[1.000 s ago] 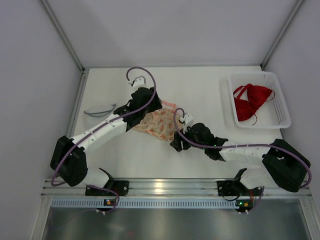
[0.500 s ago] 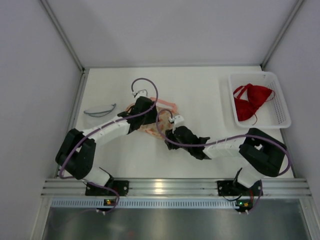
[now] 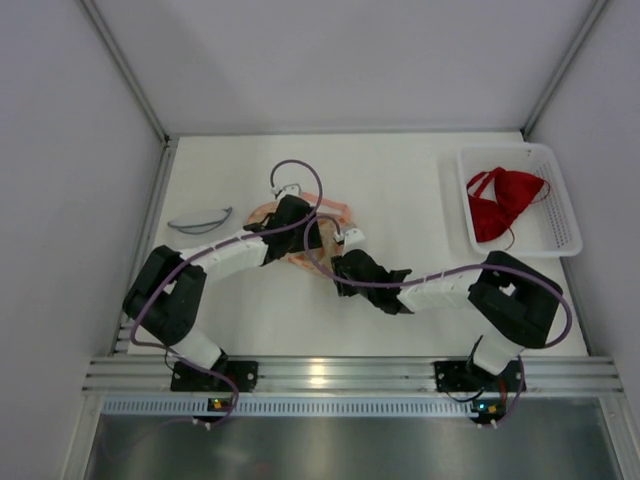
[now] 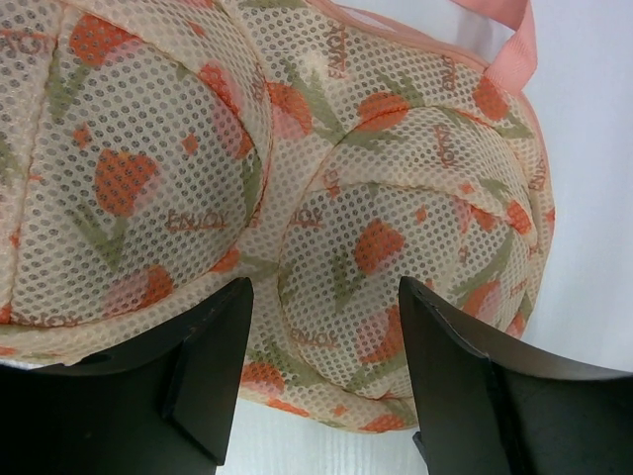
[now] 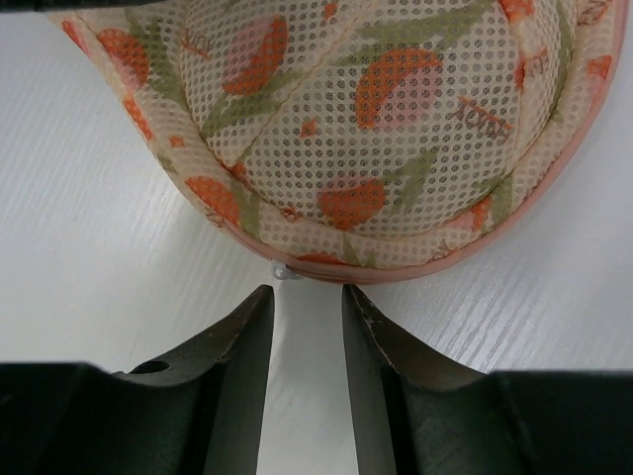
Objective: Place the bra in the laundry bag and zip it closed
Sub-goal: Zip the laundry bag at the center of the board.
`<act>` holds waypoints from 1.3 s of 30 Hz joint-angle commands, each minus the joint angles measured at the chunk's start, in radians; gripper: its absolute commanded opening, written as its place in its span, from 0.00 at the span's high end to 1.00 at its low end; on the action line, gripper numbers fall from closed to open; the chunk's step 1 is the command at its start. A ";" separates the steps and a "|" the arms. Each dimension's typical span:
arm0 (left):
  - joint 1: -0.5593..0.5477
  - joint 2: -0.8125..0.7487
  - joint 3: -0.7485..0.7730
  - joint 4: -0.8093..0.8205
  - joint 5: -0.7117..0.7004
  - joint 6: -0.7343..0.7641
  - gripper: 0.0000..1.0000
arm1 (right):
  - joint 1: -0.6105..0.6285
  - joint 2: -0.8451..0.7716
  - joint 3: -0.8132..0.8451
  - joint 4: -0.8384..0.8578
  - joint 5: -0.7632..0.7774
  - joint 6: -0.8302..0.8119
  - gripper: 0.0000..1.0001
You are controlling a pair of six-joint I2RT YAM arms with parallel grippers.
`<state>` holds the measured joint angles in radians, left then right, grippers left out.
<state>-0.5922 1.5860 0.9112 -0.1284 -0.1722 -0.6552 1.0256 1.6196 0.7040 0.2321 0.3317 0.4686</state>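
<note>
The laundry bag (image 3: 298,257) is a cream mesh pouch with orange and green flowers and pink trim, lying mid-table under both wrists. My left gripper (image 3: 306,236) is open; in the left wrist view its fingers straddle the near edge of the bag's domed mesh (image 4: 396,228). My right gripper (image 3: 336,263) stands open with only a narrow gap, and nothing lies between its fingers (image 5: 247,327). Its tips stop just short of the bag's pink rim (image 5: 396,272), where a small white zipper pull (image 5: 284,270) shows. The red bra (image 3: 503,203) lies in the white basket (image 3: 566,235) at the far right.
A grey pair of glasses (image 3: 198,221) lies on the table left of the bag. The enclosure's walls rise on the left, right and back. The arms' bases and a metal rail run along the near edge.
My right arm has reached left to the bag's near rim, and its jaws have narrowed. The left gripper has come down over the bag, still just as wide.
</note>
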 commanded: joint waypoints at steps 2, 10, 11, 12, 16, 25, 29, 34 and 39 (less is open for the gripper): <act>0.002 0.037 0.040 0.046 0.000 -0.018 0.34 | 0.021 0.040 0.046 0.004 0.020 0.007 0.64; 0.002 0.048 0.035 0.044 -0.006 -0.044 0.34 | 0.021 0.071 0.068 0.021 0.055 0.019 0.62; 0.000 0.046 0.034 0.046 -0.007 -0.052 0.34 | 0.022 0.075 0.069 0.024 0.061 0.021 0.62; 0.002 0.043 0.031 0.046 -0.010 -0.058 0.34 | 0.021 0.079 0.071 0.030 0.067 0.021 0.62; 0.002 0.020 -0.006 0.046 -0.036 -0.122 0.34 | 0.021 0.094 0.066 0.067 0.114 0.027 0.74; 0.002 0.046 -0.008 0.078 0.013 -0.060 0.36 | 0.021 0.053 0.031 0.092 0.182 0.019 1.00; 0.000 0.068 0.002 0.073 0.036 -0.014 0.36 | 0.021 0.030 0.009 0.102 0.201 0.018 1.00; 0.003 0.071 0.003 0.067 0.020 -0.004 0.36 | 0.022 -0.026 -0.098 0.275 0.095 -0.082 1.00; 0.011 0.072 0.014 0.067 0.037 0.025 0.36 | 0.022 -0.095 -0.189 0.403 -0.046 -0.149 1.00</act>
<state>-0.5896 1.6455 0.8963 -0.0799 -0.1608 -0.6701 1.0264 1.5826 0.5381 0.4793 0.3916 0.3901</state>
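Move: The zip pull, a small white tab on the bag's near rim, lies just off the right fingertips: about 1 cm ahead, 1 cm left and 2 cm below. From the right hand, the laundry bag's middle is some 9 cm ahead, 6 cm left and 2 cm down. The left hand hangs over the bag, whose middle is about 1 cm ahead, 2 cm left and 4 cm below it. From the left hand, the pull lies roughly 6 cm back, 3 cm right and 5 cm below. Down about 1 cm, then forward some 2 cm beside the bag's near rim, the right hand closes its half-open fingers fully, then slides about 2 cm right and draws back about 2 cm, rising slightly and tipping its fingertips up. The left hand sinks 2 cm onto the bag, fingers still spread, and stays there to hold it down. ##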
